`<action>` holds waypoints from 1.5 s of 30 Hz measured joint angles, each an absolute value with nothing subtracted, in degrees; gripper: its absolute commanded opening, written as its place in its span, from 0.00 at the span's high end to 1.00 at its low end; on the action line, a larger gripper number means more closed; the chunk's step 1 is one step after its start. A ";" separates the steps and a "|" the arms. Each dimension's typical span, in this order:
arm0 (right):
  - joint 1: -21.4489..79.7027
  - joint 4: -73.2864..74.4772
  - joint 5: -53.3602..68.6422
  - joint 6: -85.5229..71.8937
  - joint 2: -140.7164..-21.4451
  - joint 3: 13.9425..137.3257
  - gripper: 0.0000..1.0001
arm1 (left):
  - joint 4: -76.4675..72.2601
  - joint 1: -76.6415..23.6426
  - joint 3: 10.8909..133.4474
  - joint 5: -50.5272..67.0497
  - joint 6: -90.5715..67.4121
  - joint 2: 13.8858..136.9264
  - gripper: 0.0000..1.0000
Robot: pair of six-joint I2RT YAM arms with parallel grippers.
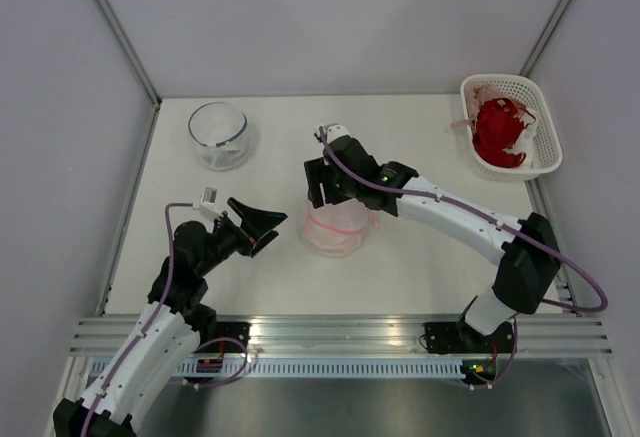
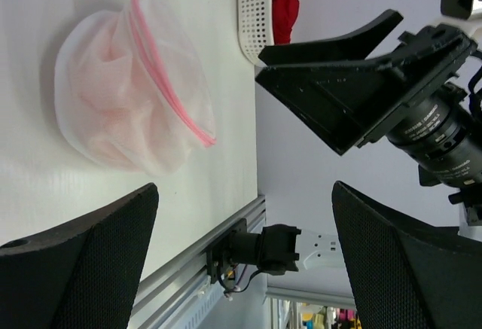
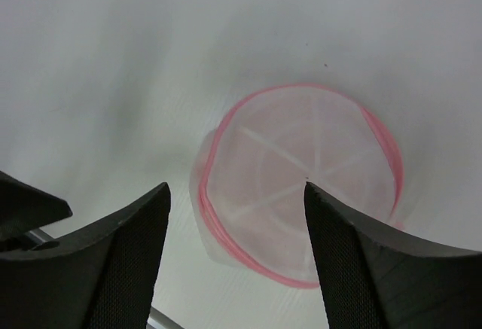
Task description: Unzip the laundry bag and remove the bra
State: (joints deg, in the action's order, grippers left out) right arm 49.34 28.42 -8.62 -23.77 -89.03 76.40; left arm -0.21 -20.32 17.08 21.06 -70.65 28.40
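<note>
The laundry bag is a round white mesh pod with a pink rim, lying on the table's middle. It also shows in the left wrist view and in the right wrist view. Pale pink fabric, the bra, shows faintly through the mesh. My right gripper hangs open just above the pod's far edge, holding nothing. My left gripper is open and empty, a little left of the pod.
A second mesh laundry bag stands at the back left. A white lattice basket with a red garment stands at the back right. The table's aluminium front rail runs along the near edge.
</note>
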 measured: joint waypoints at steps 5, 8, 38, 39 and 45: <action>49.36 27.59 -6.28 -23.33 -98.45 83.33 0.44 | 4.21 -20.32 17.08 19.75 -70.67 28.29 0.00; 49.41 27.97 -5.58 -23.09 -103.44 86.32 0.50 | 5.19 -20.32 17.08 19.55 -70.70 28.77 0.00; 50.74 33.32 -6.46 -21.89 -109.60 89.80 0.98 | 1.13 -20.21 16.49 20.53 -71.11 34.02 0.00; 50.74 33.41 -6.46 -22.00 -109.60 89.80 0.99 | 1.06 -20.21 16.49 20.73 -71.11 34.15 0.00; 50.76 33.45 -6.79 -22.06 -109.58 89.76 1.00 | 0.64 -19.97 16.49 21.39 -71.11 34.54 0.00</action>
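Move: The laundry bag's pink edge, by the left end of its zip, lies about 8 cm below the half-open right hand, some 5 cm to its left and 2 cm ahead. The bag's middle is roughly 1 cm right and 2 cm back of that hand, 10 cm below. The open left gripper stands about 11 cm left and 6 cm back; the glass bowl is some 25 cm left and 20 cm ahead. From the left hand, the same edge is about 8 cm ahead, 6 cm right and 8 cm down. The laundry bag's pink edge near the zip's left end is what the right hand comes down on: it sinks about 8 cm while sliding some 5 cm left and slightly forward, drawing back a touch late, with the wrist turning only about 10 degrees. Its part-open fingers narrow on the way and shut fully at the bottom, pinching that edge. The left hand, wide open, sinks some 3 cm beside the bag. ##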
